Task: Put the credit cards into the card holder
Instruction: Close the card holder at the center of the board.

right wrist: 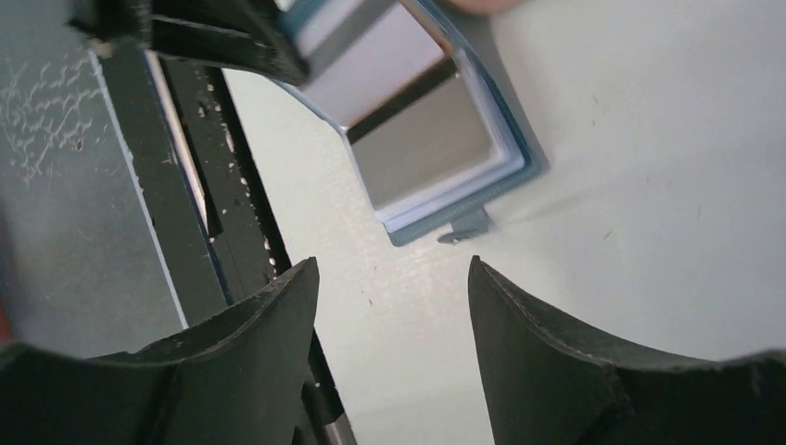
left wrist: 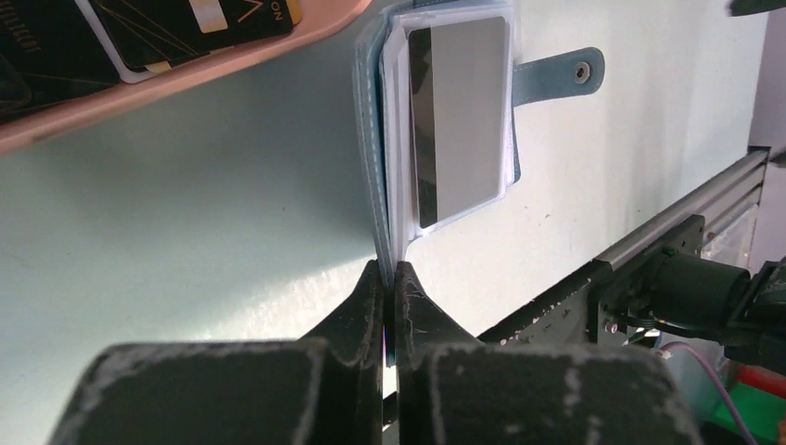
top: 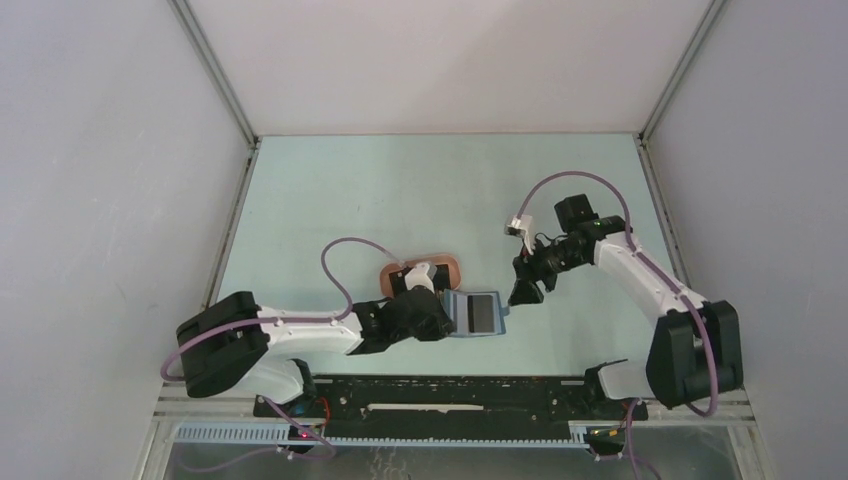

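Note:
The blue card holder (top: 478,312) lies open on the table, its snap strap (left wrist: 561,74) pointing right. A grey-looking credit card (left wrist: 463,120) with a dark stripe rests in its clear inner pockets. My left gripper (left wrist: 389,269) is shut on the left edge of the card holder (left wrist: 368,139), pinching the thin pocket edges. More dark credit cards (left wrist: 176,28) lie in the pink tray (left wrist: 185,88). My right gripper (right wrist: 389,269) hangs open and empty just right of the card holder (right wrist: 521,171), over bare table. From above, the right gripper (top: 527,292) is a short way from the strap.
The pink oval tray (top: 447,266) sits right behind the left gripper (top: 445,318). A black rail (right wrist: 185,195) runs along the table's near edge close to the card holder. Grey walls close in the left and right sides.

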Motion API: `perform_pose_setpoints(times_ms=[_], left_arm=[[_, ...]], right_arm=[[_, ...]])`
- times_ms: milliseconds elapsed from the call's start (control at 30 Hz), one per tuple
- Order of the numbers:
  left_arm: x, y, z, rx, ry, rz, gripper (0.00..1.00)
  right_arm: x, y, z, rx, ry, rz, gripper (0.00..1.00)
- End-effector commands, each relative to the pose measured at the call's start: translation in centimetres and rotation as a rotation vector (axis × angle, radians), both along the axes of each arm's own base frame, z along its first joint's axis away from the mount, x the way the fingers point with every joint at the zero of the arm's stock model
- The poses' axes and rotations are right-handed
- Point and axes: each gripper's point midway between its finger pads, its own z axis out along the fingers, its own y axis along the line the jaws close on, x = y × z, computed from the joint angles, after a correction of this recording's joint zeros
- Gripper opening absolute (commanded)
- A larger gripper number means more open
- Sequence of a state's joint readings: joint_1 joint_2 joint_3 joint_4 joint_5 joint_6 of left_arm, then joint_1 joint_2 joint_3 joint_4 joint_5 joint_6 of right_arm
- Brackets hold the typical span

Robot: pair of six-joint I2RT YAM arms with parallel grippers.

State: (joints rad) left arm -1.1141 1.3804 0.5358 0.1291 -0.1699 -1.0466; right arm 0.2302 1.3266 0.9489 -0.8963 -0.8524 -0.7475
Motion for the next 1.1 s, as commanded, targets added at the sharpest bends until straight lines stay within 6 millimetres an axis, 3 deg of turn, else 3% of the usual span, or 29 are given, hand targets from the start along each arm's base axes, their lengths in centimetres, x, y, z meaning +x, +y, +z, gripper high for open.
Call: perform_pose_setpoints(times_ms=[0, 167, 500, 667, 867, 1067], left_arm=[[0.6, 1.2, 0.1, 0.118, -0.037, 0.014, 0.03], [0.6, 0.3, 0.2, 0.117, -0.030, -0.009, 0.04], [0.5, 0.0, 0.2, 0.113, -0.026, -0.014, 0.04], [0.5, -0.1, 0.2, 0.110, -0.024, -0.009, 0.04], [0.4, 0.1, 0.2, 0.107, -0.021, 0.001, 0.04], [0.4, -0.3, 0.7, 0.094, -0.026, -0.016, 0.04]], right_arm=[[1.6, -0.8, -2.2, -0.098, 0.124, -0.151, 0.68], [1.9, -0.9, -4.7, -0.198, 0.218, -0.188, 0.67], [2.7, 0.3, -6.9, -0.297, 0.241, -0.219, 0.61], [2.5, 0.6, -7.2, -0.313, 0.249, -0.211, 0.49], [2.2, 0.2, -6.9, -0.325, 0.242, -0.204, 0.21], [1.8, 0.4, -6.2, -0.301, 0.241, -0.186, 0.00]])
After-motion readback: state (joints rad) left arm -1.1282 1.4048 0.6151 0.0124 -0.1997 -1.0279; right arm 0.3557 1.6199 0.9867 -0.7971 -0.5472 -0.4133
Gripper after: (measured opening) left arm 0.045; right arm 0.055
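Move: The card holder's strap end lies about 9 cm below the right hand, roughly 1 cm ahead and 1 cm to its left. The holder's right half, lying flat, has its middle some 5 cm left of the hand and level with it fore and aft; the pink tray sits about 17 cm left and 8 cm ahead. From the left hand, still pinching the raised left cover, the strap is roughly 11 cm right, 4 cm ahead and slightly lower. Down about 8 cm and only slightly forward, the right hand sinks to the strap at the holder's right edge, wrist turning some 25 degrees so the open fingers point more steeply down. They then close, pinching the strap end between the tips. The left hand stays put, keeping its pinch on the raised cover. ##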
